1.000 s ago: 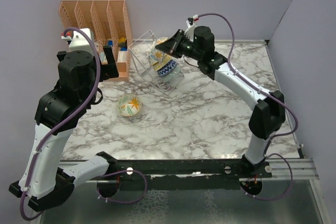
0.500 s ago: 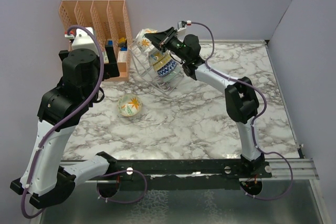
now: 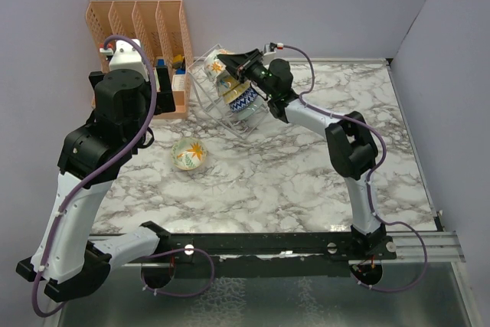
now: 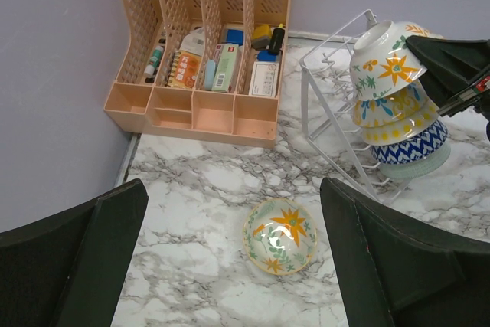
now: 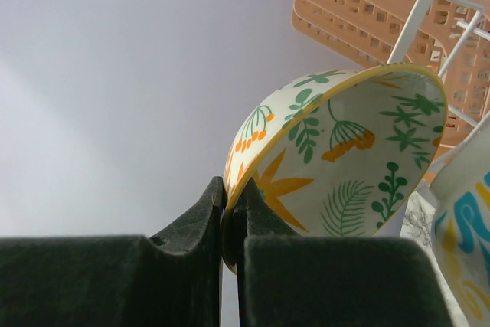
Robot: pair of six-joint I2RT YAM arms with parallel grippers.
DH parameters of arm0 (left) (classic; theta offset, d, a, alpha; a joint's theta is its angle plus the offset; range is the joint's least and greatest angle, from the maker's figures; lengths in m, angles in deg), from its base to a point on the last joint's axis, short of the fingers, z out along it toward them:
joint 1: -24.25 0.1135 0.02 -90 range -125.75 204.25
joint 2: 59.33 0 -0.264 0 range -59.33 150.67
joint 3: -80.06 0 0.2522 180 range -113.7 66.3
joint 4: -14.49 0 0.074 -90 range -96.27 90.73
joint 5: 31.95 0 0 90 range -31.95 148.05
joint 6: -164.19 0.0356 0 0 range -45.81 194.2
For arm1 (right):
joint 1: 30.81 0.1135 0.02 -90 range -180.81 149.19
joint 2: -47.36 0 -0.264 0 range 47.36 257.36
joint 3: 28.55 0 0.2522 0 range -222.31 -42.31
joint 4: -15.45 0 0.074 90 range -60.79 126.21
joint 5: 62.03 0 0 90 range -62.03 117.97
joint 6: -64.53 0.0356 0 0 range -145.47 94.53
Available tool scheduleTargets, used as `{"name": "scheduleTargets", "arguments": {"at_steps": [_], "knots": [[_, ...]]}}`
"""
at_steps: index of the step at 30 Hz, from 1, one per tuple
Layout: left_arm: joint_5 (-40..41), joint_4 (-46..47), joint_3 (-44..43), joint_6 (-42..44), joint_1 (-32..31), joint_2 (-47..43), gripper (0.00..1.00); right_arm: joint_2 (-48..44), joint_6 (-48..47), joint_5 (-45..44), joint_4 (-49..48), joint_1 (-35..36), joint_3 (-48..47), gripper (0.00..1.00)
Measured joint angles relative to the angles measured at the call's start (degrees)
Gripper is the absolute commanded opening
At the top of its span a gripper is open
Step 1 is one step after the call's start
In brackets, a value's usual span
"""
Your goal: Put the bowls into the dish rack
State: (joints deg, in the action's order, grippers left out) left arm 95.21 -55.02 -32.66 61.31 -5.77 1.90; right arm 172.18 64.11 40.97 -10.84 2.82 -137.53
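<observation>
My right gripper (image 5: 232, 197) is shut on the rim of a cream bowl (image 5: 344, 158) with orange-green leaf prints. It holds that bowl (image 3: 217, 65) tilted at the far left end of the wire dish rack (image 3: 200, 91), above the bowls standing in it. In the left wrist view the held bowl (image 4: 387, 59) sits over a yellow-printed bowl (image 4: 390, 109), a blue-patterned bowl (image 4: 409, 143) and a teal one (image 4: 417, 168). Another cream flower bowl (image 4: 281, 236) lies alone on the marble. My left gripper (image 4: 233, 183) hangs open high above it, holding nothing.
An orange slotted organizer (image 3: 142, 32) with small items stands at the back left, right beside the rack. Purple walls close in the left, back and right sides. The left arm's wrist (image 3: 99, 143) looms over the table's left part.
My right gripper has carried the leaf-print bowl leftward to the rack's far end, above the stacked bowls. The left arm has shifted only slightly.
</observation>
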Motion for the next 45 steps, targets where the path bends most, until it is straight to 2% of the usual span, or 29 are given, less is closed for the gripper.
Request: {"name": "scheduleTargets", "arguments": {"at_steps": [12,21,32,34,39,41,45], "knots": [[0.0,0.0,0.0,0.0,0.0,0.1,0.99,0.1,2.2,-0.9,-0.4,-0.5,2.1,0.04],[0.0,0.0,0.0,0.0,0.0,0.2,0.99,0.7,2.6,-0.6,-1.6,-1.1,2.2,0.15],[0.0,0.0,0.0,0.0,0.0,0.3,0.99,4.1,2.8,1.6,-1.5,-1.8,2.2,0.21],[0.0,0.0,0.1,0.0,0.0,0.3,0.99,4.1,2.8,1.7,-1.4,-1.8,2.2,0.26],[0.0,0.0,0.1,0.0,0.0,0.3,0.99,4.0,2.5,1.7,-0.4,-1.9,2.5,0.32],[0.0,0.0,0.1,0.0,0.0,0.3,0.99,3.7,2.3,1.7,0.1,-1.9,3.0,0.48],[0.0,0.0,0.1,0.0,0.0,0.3,0.99,1.6,2.3,1.8,1.0,-2.2,4.5,0.51]]}}
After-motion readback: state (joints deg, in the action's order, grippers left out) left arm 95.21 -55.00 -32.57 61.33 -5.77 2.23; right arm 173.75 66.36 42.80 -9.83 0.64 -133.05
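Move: The right hand already pinches the flowered bowl by its rim; that bowl's place at the top of the stack in the dish rack is about 1 cm ahead, 3 cm left and 5 cm below. The swirl bowl under it sits level ahead, 1 cm left, 9 cm down; the zigzag bowl 2 cm back, 5 cm right, 16 cm down. The last table bowl lies about 14 cm back, 13 left, 27 below. From the left hand the rack place is roughly 24 cm ahead, 14 right, 18 below. The right hand lets go of the flowered bowl's rim at the top of the rack: still pinching, it sinks a little and eases right, then the fingers start to part while it goes on down, some 6 cm in all with a slight forward creep and 5 to 10 degrees of downward tip. It lifts about 1 cm at the end as the fingers reach half open, one finger still close inside the rim. ##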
